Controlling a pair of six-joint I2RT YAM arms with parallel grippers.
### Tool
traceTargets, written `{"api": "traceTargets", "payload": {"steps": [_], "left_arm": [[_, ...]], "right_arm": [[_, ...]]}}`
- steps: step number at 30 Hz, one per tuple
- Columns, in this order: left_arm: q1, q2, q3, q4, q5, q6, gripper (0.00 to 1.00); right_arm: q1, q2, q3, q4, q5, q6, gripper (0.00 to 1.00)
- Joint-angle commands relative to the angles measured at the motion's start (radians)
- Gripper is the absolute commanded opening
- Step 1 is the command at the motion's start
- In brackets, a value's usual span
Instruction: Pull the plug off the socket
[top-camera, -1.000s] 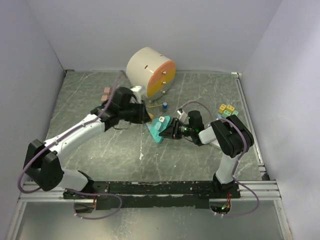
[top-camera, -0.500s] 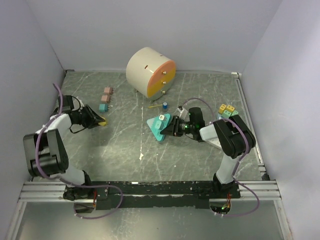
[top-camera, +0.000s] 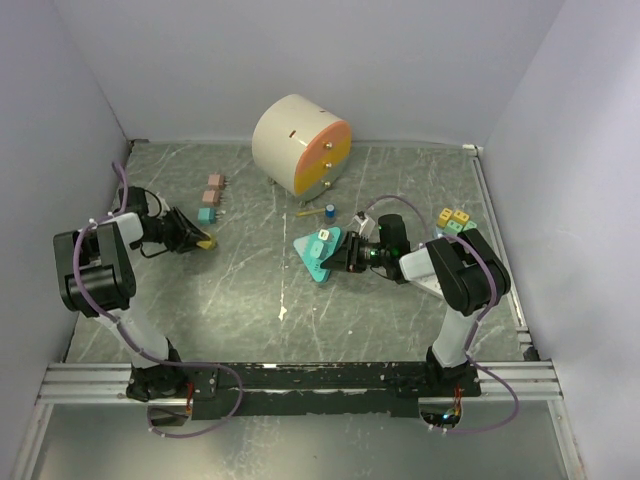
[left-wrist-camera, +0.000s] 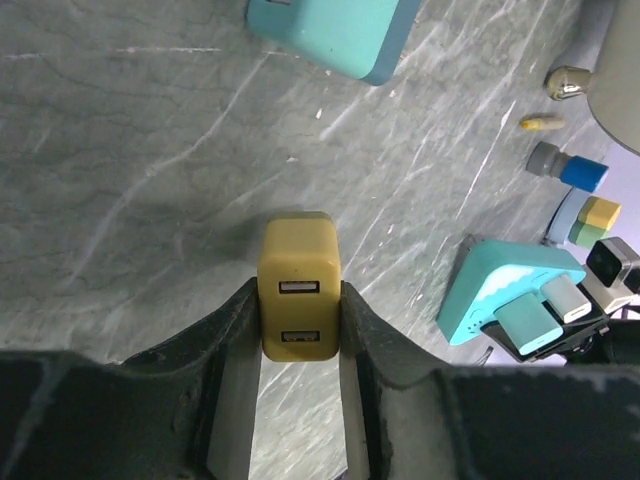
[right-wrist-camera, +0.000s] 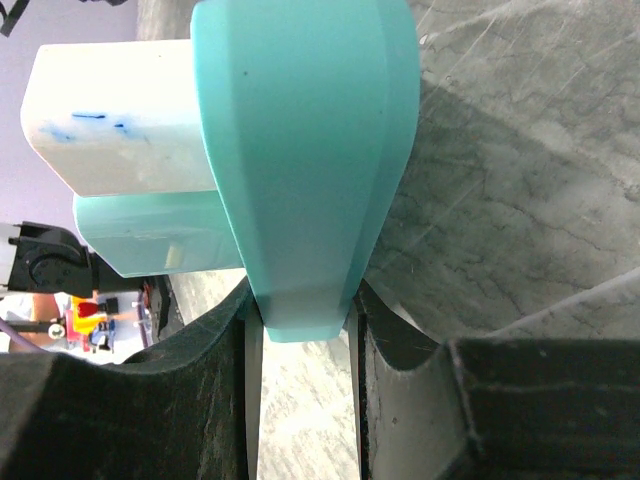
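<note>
The yellow plug (left-wrist-camera: 299, 300), a small block with two USB ports, sits between my left gripper's (left-wrist-camera: 298, 305) fingers, which are shut on it just above the floor. In the top view this gripper (top-camera: 196, 241) is at the far left, well apart from the socket. The socket (top-camera: 318, 258) is a teal triangular block at the centre, with a white plug (top-camera: 323, 237) and a teal plug (right-wrist-camera: 150, 245) standing in it. My right gripper (right-wrist-camera: 300, 315) is shut on the socket's (right-wrist-camera: 300, 150) narrow corner, coming in from the right (top-camera: 346, 256).
A cream drum with an orange face (top-camera: 300, 145) stands at the back. Loose pink (top-camera: 213, 182) and teal (top-camera: 207, 214) plugs lie at the back left. A blue cylinder (top-camera: 329, 211) lies behind the socket. Yellow and green plugs (top-camera: 455, 220) lie at the right.
My left arm has swung from beside the socket to the far left, carrying the yellow plug. The right gripper and the socket have barely moved.
</note>
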Motion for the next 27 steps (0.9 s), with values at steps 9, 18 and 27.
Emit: {"api": "traceTargets", "payload": {"steps": [9, 18, 27], "left_arm": [[0.019, -0.107, 0.0, -0.025, -0.08, 0.04, 1.0], [-0.035, -0.33, -0.124, 0.028, -0.074, -0.023, 0.99], [-0.422, -0.634, -0.314, 0.121, -0.258, -0.237, 1.0]], "right_arm": [[-0.009, 0.072, -0.016, -0.081, 0.102, -0.078, 0.0], [-0.008, 0.066, -0.018, -0.087, 0.118, -0.084, 0.0], [-0.008, 0.092, -0.011, -0.081, 0.103, -0.075, 0.0]]}}
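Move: The left hand's fingers are still around the yellow plug, down at table level. The teal plug on the held triangular socket lies about 29 cm to this hand's right, 3 cm back and roughly 3 cm higher, with the white plug 4 cm farther out than it. The loose teal plug stands some 7 cm straight ahead of the left hand. From the right hand, which grips the socket, the socket's teal plug is about 3 cm ahead, 3 cm left and 2 cm up. Opening wide first, almost on the spot, the left fingers let go of the yellow plug; then the hand rises nearly straight before swinging to the right and back, still climbing, about 8 cm up and 8 cm right in all, towards the socket. Its fingertips tip upward some 15 degrees. The right hand keeps its pinch on the socket's edge and holds it in place. ##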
